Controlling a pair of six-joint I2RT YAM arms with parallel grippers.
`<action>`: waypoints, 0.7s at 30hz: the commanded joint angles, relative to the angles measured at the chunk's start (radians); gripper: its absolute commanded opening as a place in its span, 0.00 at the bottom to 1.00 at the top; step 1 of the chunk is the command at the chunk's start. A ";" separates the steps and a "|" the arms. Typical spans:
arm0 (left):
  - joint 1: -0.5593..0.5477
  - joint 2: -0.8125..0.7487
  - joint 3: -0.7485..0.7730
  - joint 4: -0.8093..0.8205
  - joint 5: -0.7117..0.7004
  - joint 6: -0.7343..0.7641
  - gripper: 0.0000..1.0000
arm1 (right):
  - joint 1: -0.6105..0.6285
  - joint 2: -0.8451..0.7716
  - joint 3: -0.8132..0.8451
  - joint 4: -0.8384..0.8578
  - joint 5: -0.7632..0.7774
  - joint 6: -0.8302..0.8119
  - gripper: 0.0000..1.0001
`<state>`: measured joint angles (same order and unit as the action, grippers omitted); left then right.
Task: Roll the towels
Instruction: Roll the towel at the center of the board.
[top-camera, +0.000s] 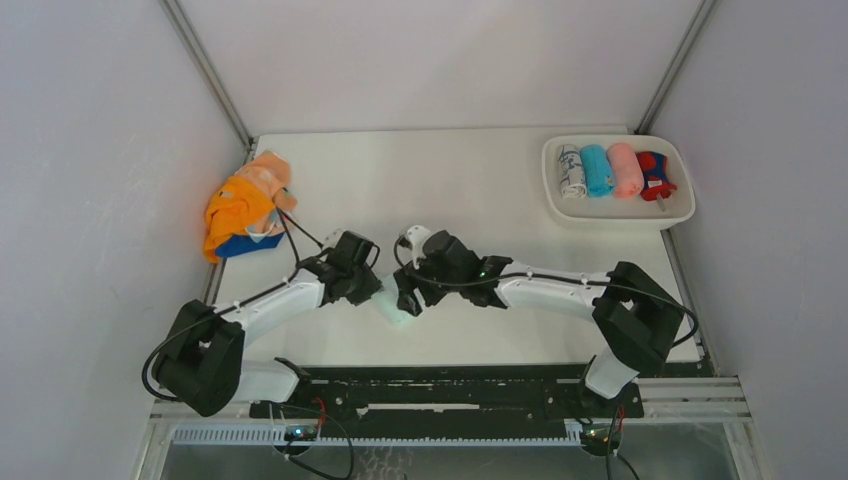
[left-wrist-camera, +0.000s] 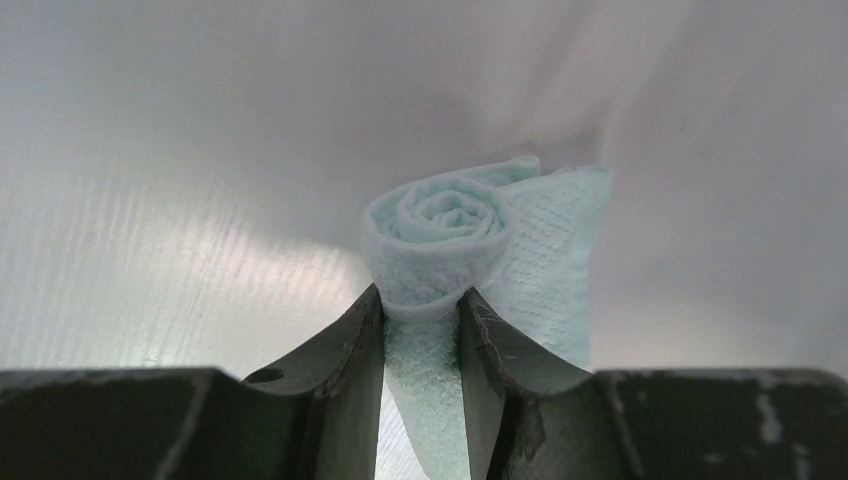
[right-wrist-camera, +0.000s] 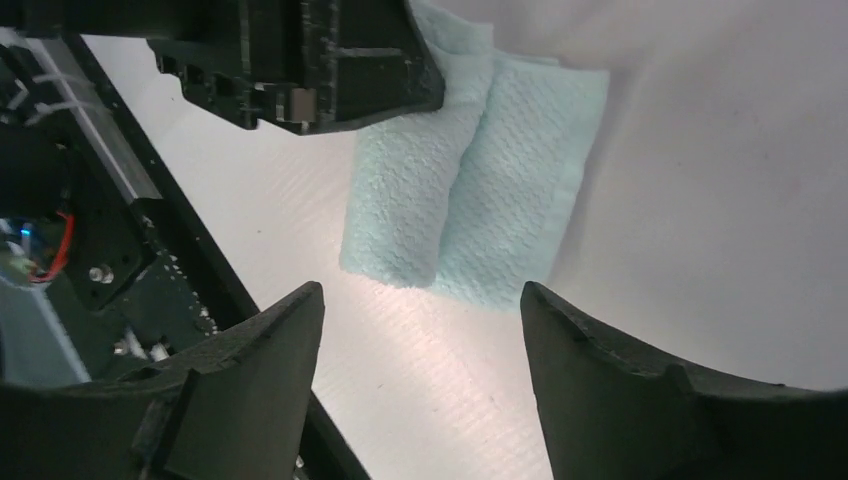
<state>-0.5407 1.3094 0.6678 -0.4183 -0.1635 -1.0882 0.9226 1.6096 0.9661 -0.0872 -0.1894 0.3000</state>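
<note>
A pale mint towel (left-wrist-camera: 440, 235) lies partly rolled on the white table near the middle front, its spiral end facing the left wrist camera and a flat flap trailing to the right. My left gripper (left-wrist-camera: 420, 300) is shut on the rolled end. The same mint towel (right-wrist-camera: 470, 170) shows in the right wrist view, with the left gripper's black body over its far end. My right gripper (right-wrist-camera: 420, 295) stands open just short of the roll's near end, nothing between its fingers. In the top view the mint towel (top-camera: 395, 310) peeks out between both grippers. Unrolled towels (top-camera: 245, 205), orange, peach and dark blue, are heaped at the left edge.
A white oval tray (top-camera: 618, 213) at the back right holds several rolled towels side by side. The table's black front rail (right-wrist-camera: 190, 270) runs along its front edge. Grey walls close in the table on three sides.
</note>
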 joint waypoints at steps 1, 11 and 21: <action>-0.001 0.011 0.025 -0.042 -0.047 0.033 0.35 | 0.090 -0.005 0.029 -0.008 0.254 -0.130 0.72; -0.002 0.001 0.040 -0.050 -0.045 0.032 0.35 | 0.339 0.153 0.178 -0.014 0.588 -0.284 0.71; 0.000 -0.002 0.024 -0.032 -0.035 0.018 0.35 | 0.390 0.303 0.294 -0.076 0.691 -0.293 0.67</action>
<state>-0.4900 1.3277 0.6819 -0.4595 -0.1623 -1.0790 1.2984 1.8397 1.1919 -0.1444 0.4843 0.0669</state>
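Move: From the left hand, already pinching its far part, the middle of the rolled towel lies about 2 cm back and 3 cm right, roughly 1 cm lower. From the open right hand the roll's middle is some 3 cm left, 1 cm back and 6 cm below. The loose flap lies about 1 cm ahead and 1 cm left of the right hand, 7 cm below; the left gripper's fingertips are some 6 cm left, 2 cm ahead and 5 cm below. The left fingers keep their pinch near the roll's far end, easing about 1.5 cm left late on. The wide-open right hand sweeps some 5 cm left, first drawing back about 3 cm and then edging forward again, sinking only slightly; it swings over the roll's near part, its wrist turning 35 degrees so the fingers point more forward, nothing gripped. ##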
